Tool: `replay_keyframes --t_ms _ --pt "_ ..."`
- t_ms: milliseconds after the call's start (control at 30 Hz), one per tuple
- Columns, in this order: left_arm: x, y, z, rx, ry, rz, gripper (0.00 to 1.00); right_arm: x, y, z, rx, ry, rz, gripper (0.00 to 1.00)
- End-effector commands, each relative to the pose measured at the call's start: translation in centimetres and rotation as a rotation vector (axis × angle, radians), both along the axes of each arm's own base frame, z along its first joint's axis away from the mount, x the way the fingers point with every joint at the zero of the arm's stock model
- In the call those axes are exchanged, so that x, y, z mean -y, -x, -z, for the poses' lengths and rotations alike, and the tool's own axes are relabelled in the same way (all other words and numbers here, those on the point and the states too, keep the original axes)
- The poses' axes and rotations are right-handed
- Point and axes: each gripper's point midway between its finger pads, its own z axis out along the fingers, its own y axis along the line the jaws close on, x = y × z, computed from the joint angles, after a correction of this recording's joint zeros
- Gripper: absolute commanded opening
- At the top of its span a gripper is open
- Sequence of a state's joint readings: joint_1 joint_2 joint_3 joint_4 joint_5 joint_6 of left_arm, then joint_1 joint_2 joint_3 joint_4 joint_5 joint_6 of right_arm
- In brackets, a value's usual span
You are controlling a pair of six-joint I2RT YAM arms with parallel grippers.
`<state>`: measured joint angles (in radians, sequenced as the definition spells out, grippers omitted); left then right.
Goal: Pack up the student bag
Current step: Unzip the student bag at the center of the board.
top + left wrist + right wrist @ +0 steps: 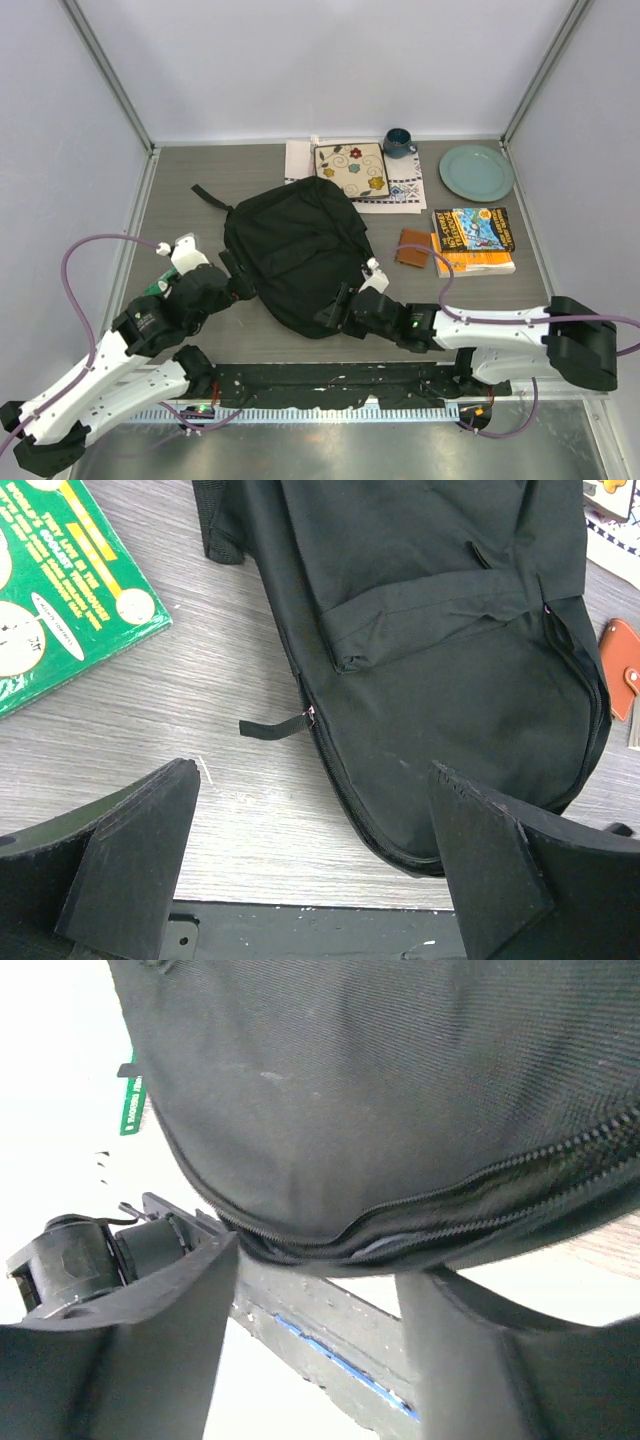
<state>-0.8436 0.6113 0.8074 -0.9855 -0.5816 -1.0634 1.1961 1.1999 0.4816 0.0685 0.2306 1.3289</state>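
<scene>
The student bag [295, 250], a large black fabric backpack, lies flat in the middle of the table. My left gripper [238, 283] is at its near left edge. In the left wrist view the left gripper [315, 830] stands wide open over bare wood, with the bag [450, 630] and its zipper pull [275, 725] just beyond the fingers. My right gripper [335, 310] is at the bag's near right edge. In the right wrist view the right gripper [315, 1290] is open with nothing between its fingers. The bag's zipper seam [400, 1235] gapes slightly just past the fingertips, showing grey lining.
A green book [60, 590] lies left of the bag, under my left arm. A brown wallet [413, 248] and stacked books [473, 240] lie to the bag's right. At the back are a floral pad [352, 170] on white cloth, a blue mug [398, 143] and a green plate [477, 172].
</scene>
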Motion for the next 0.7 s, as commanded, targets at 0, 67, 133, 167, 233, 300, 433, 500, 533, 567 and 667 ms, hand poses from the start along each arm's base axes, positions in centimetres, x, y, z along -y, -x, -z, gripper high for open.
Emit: replay_keyframes --t_ms 0,67,133,167,233,300,433,500,533,567,667 --pt "0.0 -0.2 -1.6 0.014 -0.015 0.014 1.00 2.4 -1.4 -4.2 0.201 0.121 -0.003 0.75" --pt "0.3 -0.3 -1.6 0.014 -0.008 0.024 1.00 4.1 -2.0 -6.0 0.254 0.163 0.032 0.81" --pt "0.8 -0.6 -1.7 0.023 -0.005 0.036 1.00 7.5 -2.9 -7.3 0.321 0.232 0.103 0.84" --pt "1.0 -0.7 -1.7 0.024 -0.007 0.043 1.00 8.5 -3.4 -8.2 0.345 0.242 0.142 0.84" --pt "1.7 -1.1 -2.2 0.033 0.000 0.063 1.00 12.0 -4.3 -9.3 0.392 0.287 0.252 0.85" --pt "2.8 -1.7 -2.5 0.029 0.001 0.089 1.00 14.7 -4.5 -10.1 0.414 0.311 0.326 0.86" --pt "5.0 -2.4 -2.5 0.004 0.014 0.136 1.00 18.3 -5.4 -11.6 0.464 0.316 0.452 0.87" --pt "6.4 -2.9 -2.4 0.000 0.032 0.170 1.00 19.8 -5.5 -12.0 0.477 0.342 0.491 0.88" --pt "7.0 -2.9 -2.4 -0.011 0.043 0.191 1.00 20.2 -5.5 -12.2 0.480 0.343 0.501 0.88" --pt "7.4 -3.0 -2.2 -0.018 0.042 0.198 1.00 20.7 -5.5 -12.4 0.484 0.351 0.512 0.88" --pt "8.6 -3.6 -2.0 -0.031 0.050 0.218 1.00 22.0 -5.4 -11.8 0.475 0.432 0.517 0.90"
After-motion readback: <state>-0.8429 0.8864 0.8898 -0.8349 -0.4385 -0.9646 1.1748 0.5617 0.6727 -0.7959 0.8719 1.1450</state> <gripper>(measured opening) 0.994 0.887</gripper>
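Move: The student bag's middle lies about 12 cm ahead, 13 cm right and 13 cm below my left hand. Its zip tab is some 4 cm right and 1 cm ahead of that hand; the green book is about 14 cm left and 5 cm ahead. From my right hand, the zipped bottom rim is at the fingers, about 1 cm back and 2 cm left, the bag's middle 17 cm ahead and 8 cm left, and the wallet 20 cm ahead and 20 cm right. I open my right fingers the rest of the way and come free of the bag's bottom rim, rising about 11 cm, then sweep some 19 cm right and a little forward over bare table, turning clockwise and tipping my fingers upward. My open left hand, slow at first, goes about 6 cm right and slightly forward at nearly the same height, in over the bag's left edge and turning a little clockwise. ##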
